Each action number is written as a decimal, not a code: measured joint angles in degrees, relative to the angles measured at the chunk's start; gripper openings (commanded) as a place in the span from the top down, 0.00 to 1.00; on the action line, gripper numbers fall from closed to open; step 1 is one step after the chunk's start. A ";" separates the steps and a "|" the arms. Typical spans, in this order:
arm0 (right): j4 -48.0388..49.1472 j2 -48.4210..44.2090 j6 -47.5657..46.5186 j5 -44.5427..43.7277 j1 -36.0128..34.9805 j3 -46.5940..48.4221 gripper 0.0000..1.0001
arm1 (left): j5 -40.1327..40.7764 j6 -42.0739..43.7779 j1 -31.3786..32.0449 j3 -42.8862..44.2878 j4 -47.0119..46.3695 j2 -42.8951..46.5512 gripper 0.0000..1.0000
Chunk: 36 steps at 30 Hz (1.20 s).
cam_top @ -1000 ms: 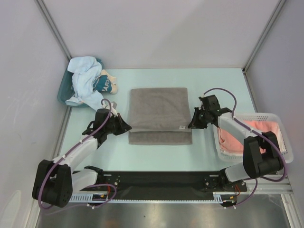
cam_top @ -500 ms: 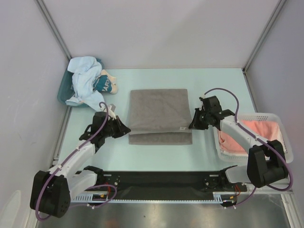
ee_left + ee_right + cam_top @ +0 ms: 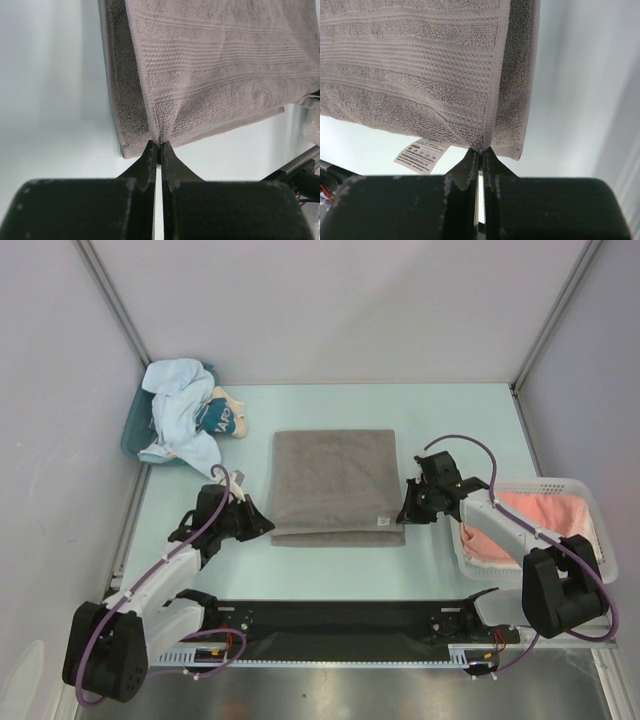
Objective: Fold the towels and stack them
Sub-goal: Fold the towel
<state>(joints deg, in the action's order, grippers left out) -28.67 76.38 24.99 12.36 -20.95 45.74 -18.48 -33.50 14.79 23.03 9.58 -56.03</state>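
Observation:
A grey towel (image 3: 335,480) lies folded in two layers at the table's middle. My left gripper (image 3: 263,524) (image 3: 159,146) is shut on the near left corner of its upper layer. My right gripper (image 3: 406,510) (image 3: 481,149) is shut on that layer's near right corner, beside the white care label (image 3: 422,156). The upper layer's near edge lies just short of the lower layer's near edge. A salmon-pink towel (image 3: 540,520) lies in a white basket (image 3: 602,562) at the right. A light blue towel (image 3: 178,410) is heaped at the far left.
The light blue towel hangs over a teal bin (image 3: 130,435), with a small teal printed bundle (image 3: 217,417) next to it. The basket stands close behind my right arm. Grey walls close in the table on the left, back and right.
Both grippers have moved toward the near edge, drawing the grey towel's upper layer over the lower one. The strip of lower layer showing in front has narrowed.

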 measured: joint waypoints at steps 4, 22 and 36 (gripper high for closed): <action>-0.55 -0.76 -0.02 -0.17 -0.20 0.00 1.00 | 0.00 0.00 0.00 0.00 0.50 1.36 1.00; -0.48 -2.10 0.96 -1.16 -2.95 -5.55 0.83 | -0.85 -5.03 0.09 -5.79 0.07 2.32 0.82; -0.26 -4.92 3.41 -7.04 -4.22 -6.51 0.64 | -1.25 -6.05 0.09 -7.72 -1.97 3.82 0.71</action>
<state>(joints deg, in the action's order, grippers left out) -28.93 71.46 28.40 5.32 -25.17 39.22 -19.73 -39.55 14.87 15.31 7.62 -52.21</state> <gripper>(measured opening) 0.355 0.290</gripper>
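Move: Each hand pinches a near corner of the gray towel's upper layer. From the left hand, the lower layer's near-left corner lies about 3 cm back, level sideways, 4 cm below. From the right hand, the near-right corner is some 4 cm back, 1 cm right and 3 cm below; the towel's tag hangs 5 cm left and 1 cm back, and the pink towel in the basket sits roughly 30 cm right, 1 cm back, at about hand height. Both hands draw the pinched corners about 3 cm back and down onto the lower layer's near edge, then open. ##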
